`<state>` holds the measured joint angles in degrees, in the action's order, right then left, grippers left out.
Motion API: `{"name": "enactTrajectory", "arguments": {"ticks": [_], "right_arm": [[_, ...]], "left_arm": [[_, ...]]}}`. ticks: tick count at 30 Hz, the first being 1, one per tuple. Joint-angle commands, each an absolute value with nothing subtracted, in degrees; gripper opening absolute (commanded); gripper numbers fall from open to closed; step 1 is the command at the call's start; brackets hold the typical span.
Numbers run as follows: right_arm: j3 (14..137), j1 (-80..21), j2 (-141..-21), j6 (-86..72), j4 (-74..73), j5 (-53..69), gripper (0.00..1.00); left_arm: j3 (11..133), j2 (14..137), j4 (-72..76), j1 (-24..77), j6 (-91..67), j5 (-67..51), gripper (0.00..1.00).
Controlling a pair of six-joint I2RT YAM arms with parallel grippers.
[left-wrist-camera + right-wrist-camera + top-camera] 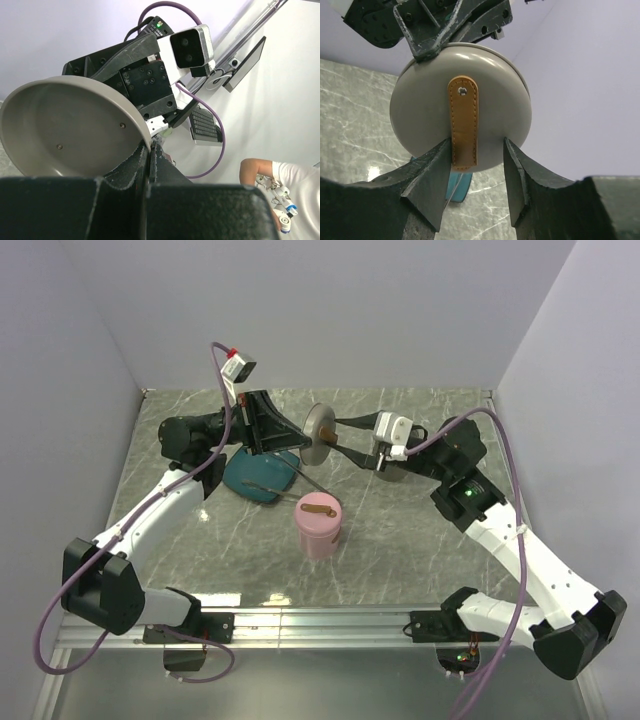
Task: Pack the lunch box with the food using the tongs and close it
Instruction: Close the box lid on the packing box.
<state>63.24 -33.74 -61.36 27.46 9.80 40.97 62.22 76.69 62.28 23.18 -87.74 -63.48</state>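
Observation:
A round grey lid (319, 435) with a tan leather strap (463, 120) hangs on edge in the air above the table. My left gripper (297, 436) is shut on its rim (148, 142); the lid's hollow inside (65, 130) takes up the left part of the left wrist view. My right gripper (477, 150) faces the lid's outer side, open, its fingers astride the strap's lower end. The pink lunch box (319, 526) stands on the table below, a tan strip on its top. The silver tongs (293, 487) lie across the teal plate (258, 480). The food is hidden.
Marble-pattern tabletop (400, 530) with white walls on three sides. The left arm (190, 440) covers part of the plate. The arm bases sit on a metal rail (320, 620) at the near edge.

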Motion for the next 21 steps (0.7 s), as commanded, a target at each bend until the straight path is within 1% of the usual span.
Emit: {"name": "enactTrajectory", "arguments": {"ticks": [1, 5, 8, 10, 11, 13, 14, 16, 17, 18, 19, 20, 21], "right_arm": [[62.9, -34.7, -61.1, 28.6, 11.6, 40.4, 0.51], [62.7, -35.6, -61.3, 28.4, 11.9, 40.2, 0.46], [62.8, -36.1, -61.4, 28.7, 11.1, 40.3, 0.37], [62.7, -36.0, -61.4, 29.0, 10.5, 40.2, 0.34], [62.8, -36.1, -61.4, 29.1, 10.3, 40.3, 0.29], [63.0, -36.0, -61.3, 29.4, 9.2, 40.4, 0.24], [63.1, -36.0, -61.3, 29.5, 9.1, 40.6, 0.17], [63.5, -36.0, -61.3, 29.2, 8.2, 40.3, 0.10], [63.9, -36.0, -61.2, 29.0, 7.9, 40.1, 0.04], [64.2, -36.1, -61.1, 28.5, 7.4, 39.7, 0.01], [64.6, -35.9, -60.9, 28.3, 7.0, 39.1, 0.00], [64.9, -35.9, -60.9, 27.9, 6.6, 38.9, 0.00], [65.2, -35.9, -60.8, 27.6, 5.4, 38.8, 0.00]], "left_arm": [[62.8, 74.7, 64.1, 23.7, -87.0, -64.1, 0.00], [62.9, 74.8, 64.2, 24.0, -87.1, -64.0, 0.00], [63.2, 74.8, 64.1, 24.2, -86.9, -64.2, 0.00], [63.2, 74.8, 64.0, 24.3, -86.7, -64.3, 0.00], [63.2, 74.7, 63.9, 24.3, -86.7, -64.3, 0.00], [63.1, 74.6, 63.7, 24.3, -86.7, -64.4, 0.00], [62.9, 74.6, 63.8, 24.3, -86.6, -64.4, 0.00], [62.8, 74.4, 63.4, 24.4, -86.2, -64.2, 0.00], [62.8, 74.4, 62.8, 24.4, -85.7, -64.2, 0.00], [62.8, 74.3, 61.9, 24.3, -84.9, -64.0, 0.00], [63.0, 74.0, 57.4, 24.4, -81.9, -63.7, 0.04], [63.5, 73.7, 54.9, 24.3, -80.3, -63.0, 0.22], [63.6, 73.7, 52.9, 24.1, -79.4, -62.7, 0.36]]}}
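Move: The grey lid hangs upright between the hands. Its middle is about 3 cm left, 1 cm back and 2 cm above the right hand, its leather strap already between those open fingers. From the left hand, still gripping the rim, it lies some 4 cm ahead, 2 cm right and 3 cm lower. From the right hand, the pink box is about 3 cm left, 1 cm back and 36 cm below; the grey packing box roughly 20 cm ahead, 15 cm right and 36 cm below. Right fingers close from about half open and pinch the lid's leather strap, while that hand eases roughly 1 cm left and back onto it, sinking slightly as it shuts. The left hand all but holds its place with the rim pinched, until its fingers start to part right at the end, easing off the rim. ##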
